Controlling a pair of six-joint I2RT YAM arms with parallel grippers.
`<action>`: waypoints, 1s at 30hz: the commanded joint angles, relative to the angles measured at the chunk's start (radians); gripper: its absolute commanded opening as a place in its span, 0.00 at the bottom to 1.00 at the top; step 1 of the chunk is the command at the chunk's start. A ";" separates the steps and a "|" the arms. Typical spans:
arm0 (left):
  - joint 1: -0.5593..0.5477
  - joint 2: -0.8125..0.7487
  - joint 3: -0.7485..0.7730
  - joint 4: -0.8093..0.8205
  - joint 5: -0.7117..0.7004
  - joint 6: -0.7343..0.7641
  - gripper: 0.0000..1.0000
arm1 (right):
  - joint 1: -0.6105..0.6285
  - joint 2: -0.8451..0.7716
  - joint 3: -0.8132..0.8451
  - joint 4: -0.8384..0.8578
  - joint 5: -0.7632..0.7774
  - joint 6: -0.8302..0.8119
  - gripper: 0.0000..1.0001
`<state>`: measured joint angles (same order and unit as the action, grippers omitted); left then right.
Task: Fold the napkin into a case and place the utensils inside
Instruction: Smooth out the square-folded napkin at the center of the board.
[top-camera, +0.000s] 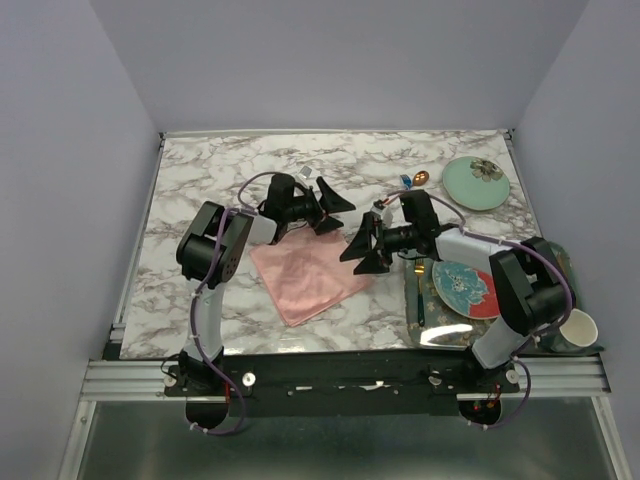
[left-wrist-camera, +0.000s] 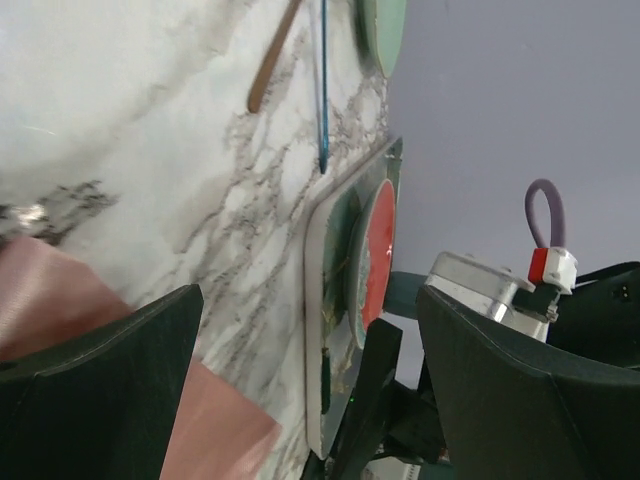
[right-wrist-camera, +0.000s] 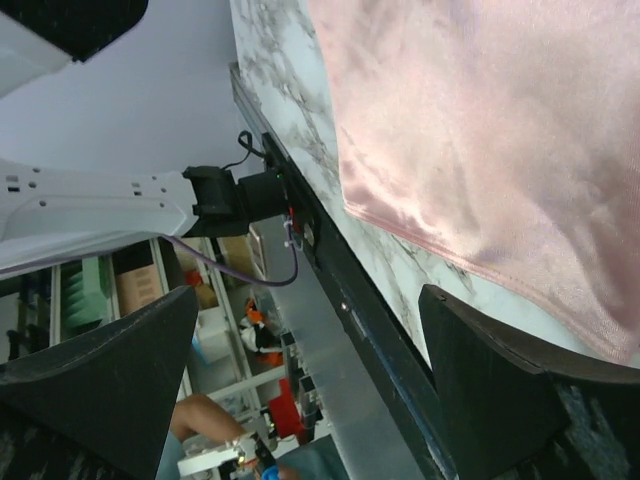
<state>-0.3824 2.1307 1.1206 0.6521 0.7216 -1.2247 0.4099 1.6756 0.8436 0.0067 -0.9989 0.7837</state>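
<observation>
The pink napkin lies flat on the marble between the two arms; it also shows in the left wrist view and the right wrist view. My left gripper hovers open over the napkin's far edge, holding nothing. My right gripper hangs open and empty above the napkin's right corner. The copper spoon and the small blue fork lie at the back, right of centre.
A tray at the right carries a red and teal plate and a gold fork with a teal handle. A pale green dish sits at the back right. A white cup stands at the right edge.
</observation>
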 joint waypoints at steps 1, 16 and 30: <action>-0.047 -0.075 -0.033 0.011 -0.039 -0.019 0.99 | -0.006 0.021 -0.004 -0.014 0.111 -0.018 1.00; -0.021 0.086 0.033 -0.080 -0.100 0.051 0.99 | -0.006 0.211 0.005 -0.108 0.261 -0.012 1.00; 0.068 0.028 0.168 -0.152 0.035 0.133 0.99 | -0.006 0.220 0.032 -0.146 0.258 -0.034 1.00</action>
<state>-0.3332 2.2478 1.3037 0.5663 0.6865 -1.1572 0.4053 1.8500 0.8864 -0.0498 -0.8795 0.8104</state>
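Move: The napkin's middle lies about 9 cm left, 2 cm ahead of and 8 cm below the right hand. From the left hand it is roughly 12 cm back and 8 cm left, some 4 cm below. Off to the left hand's right is the copper spoon, about 15 cm over and 7 cm ahead; the fork is some 18 cm right and 3 cm back of the right hand. The napkin's right part is met by the open right hand, which drops about 6 cm onto it, tilting slightly, and holds there. The wide-open left hand first lifts slightly and draws back and right, lowers again near the far corner, then strokes forward and a little left about 8 cm, out past that corner. ##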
